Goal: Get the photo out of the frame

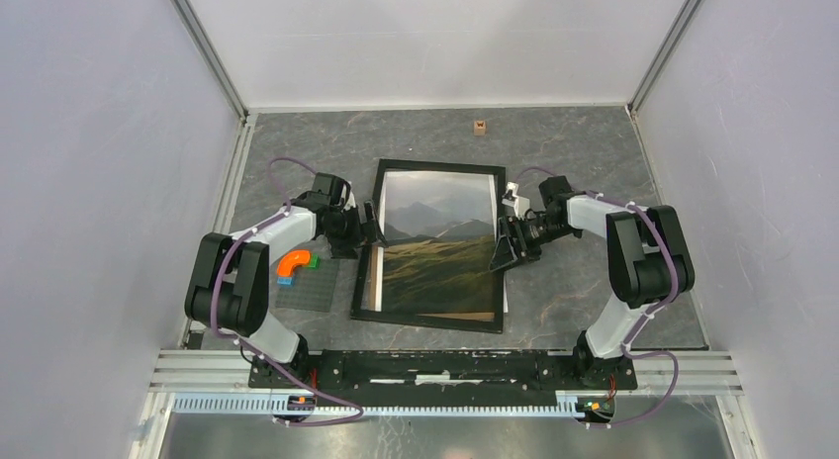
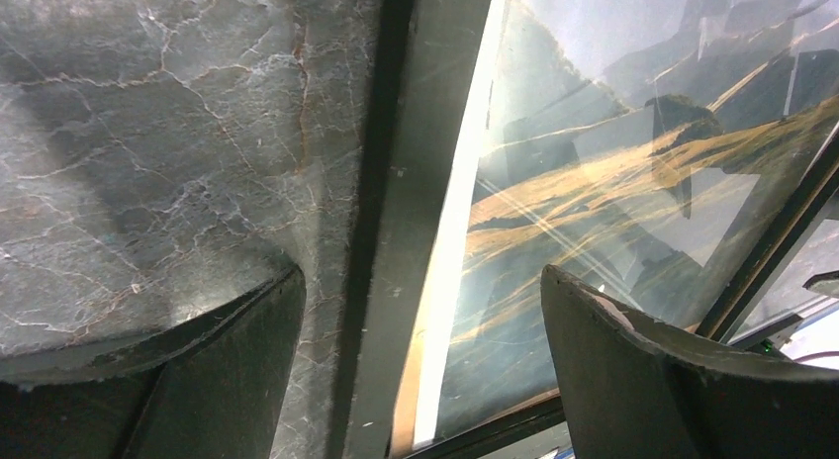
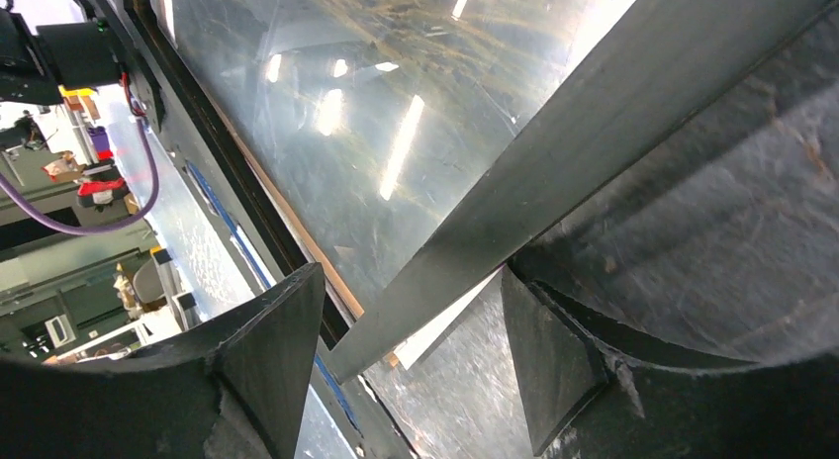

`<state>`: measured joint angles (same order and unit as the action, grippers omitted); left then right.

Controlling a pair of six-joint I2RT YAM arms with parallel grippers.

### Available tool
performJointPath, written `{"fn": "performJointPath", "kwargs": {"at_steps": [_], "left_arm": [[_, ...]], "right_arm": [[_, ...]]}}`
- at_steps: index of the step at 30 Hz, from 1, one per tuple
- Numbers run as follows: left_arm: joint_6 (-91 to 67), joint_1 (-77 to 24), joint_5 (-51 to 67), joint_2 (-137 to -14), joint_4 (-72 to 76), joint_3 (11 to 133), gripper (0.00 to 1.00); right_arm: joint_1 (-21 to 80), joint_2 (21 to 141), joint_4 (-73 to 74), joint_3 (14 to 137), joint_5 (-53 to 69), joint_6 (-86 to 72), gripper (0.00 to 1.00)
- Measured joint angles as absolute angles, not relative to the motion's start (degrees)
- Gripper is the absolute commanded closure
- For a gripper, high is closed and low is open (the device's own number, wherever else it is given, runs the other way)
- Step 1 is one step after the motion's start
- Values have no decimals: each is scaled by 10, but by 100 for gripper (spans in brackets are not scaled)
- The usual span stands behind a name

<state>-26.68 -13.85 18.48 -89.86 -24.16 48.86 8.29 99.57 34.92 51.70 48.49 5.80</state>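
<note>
The frame [image 1: 366, 286] lies flat in the middle of the table, black border up. The photo [image 1: 435, 251] of grey mountains and green hills shows through its glass. My left gripper [image 1: 368, 229] is open at the frame's left side. In the left wrist view this gripper [image 2: 420, 271] straddles the black border [image 2: 396, 231] and the photo's white edge [image 2: 450, 261]. My right gripper [image 1: 503, 243] is at the frame's right side. In the right wrist view it [image 3: 411, 269] is open around the black border [image 3: 554, 162]. A white sliver [image 3: 445, 325] pokes out beneath that border.
A dark grey baseplate [image 1: 317, 293] with an orange curved piece [image 1: 293, 264] and small bricks sits left of the frame, near my left arm. A small wooden block [image 1: 480, 127] stands at the back. Enclosure walls close in both sides.
</note>
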Motion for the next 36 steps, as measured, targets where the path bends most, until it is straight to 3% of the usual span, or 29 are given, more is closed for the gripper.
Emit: {"fn": "performJointPath", "kwargs": {"at_steps": [17,21,27,33,36], "left_arm": [[-264,-128,169,-916,-243,512,3],[-263,-128,183,-923,-236,512,10],[-262,-130,198,-925,-240,512,29],[-257,-130,198,-915,-250,512,49],[-256,-130,199,-911,-250,513,49]], "right_arm": [[112,1029,319,552,495,29,26],[107,1022,314,543,489,33,28],[91,1018,327,536,471,55,47],[87,1018,330,538,454,54,51],[85,1019,334,555,429,54,52]]}}
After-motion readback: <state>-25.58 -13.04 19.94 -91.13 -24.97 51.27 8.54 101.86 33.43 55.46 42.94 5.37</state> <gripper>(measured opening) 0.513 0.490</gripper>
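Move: Just below the left hand, the photo frame's black left rail stands between the open fingers, about 1 cm left of centre and 1 cm down. The photo's middle is about 13 cm to that hand's right and 1 cm back; the orange pipe is some 15 cm to its left and 5 cm back. The right hand is directly over the right rail, about 1 cm up, with the photo's middle about 13 cm left and 3 cm ahead, and the backing's protruding white edge roughly 6 cm back. Nudging the black frame over its backing, the right hand goes left and forward about 2.5 cm with its fingers astride the right rail. It then comes back right nearly 3 cm, sinks 1 cm, closes to about half on that rail and edges forward again. The left hand moves 1.5 cm forward, eases back slightly and closes from nearly wide to half around the left rail. ##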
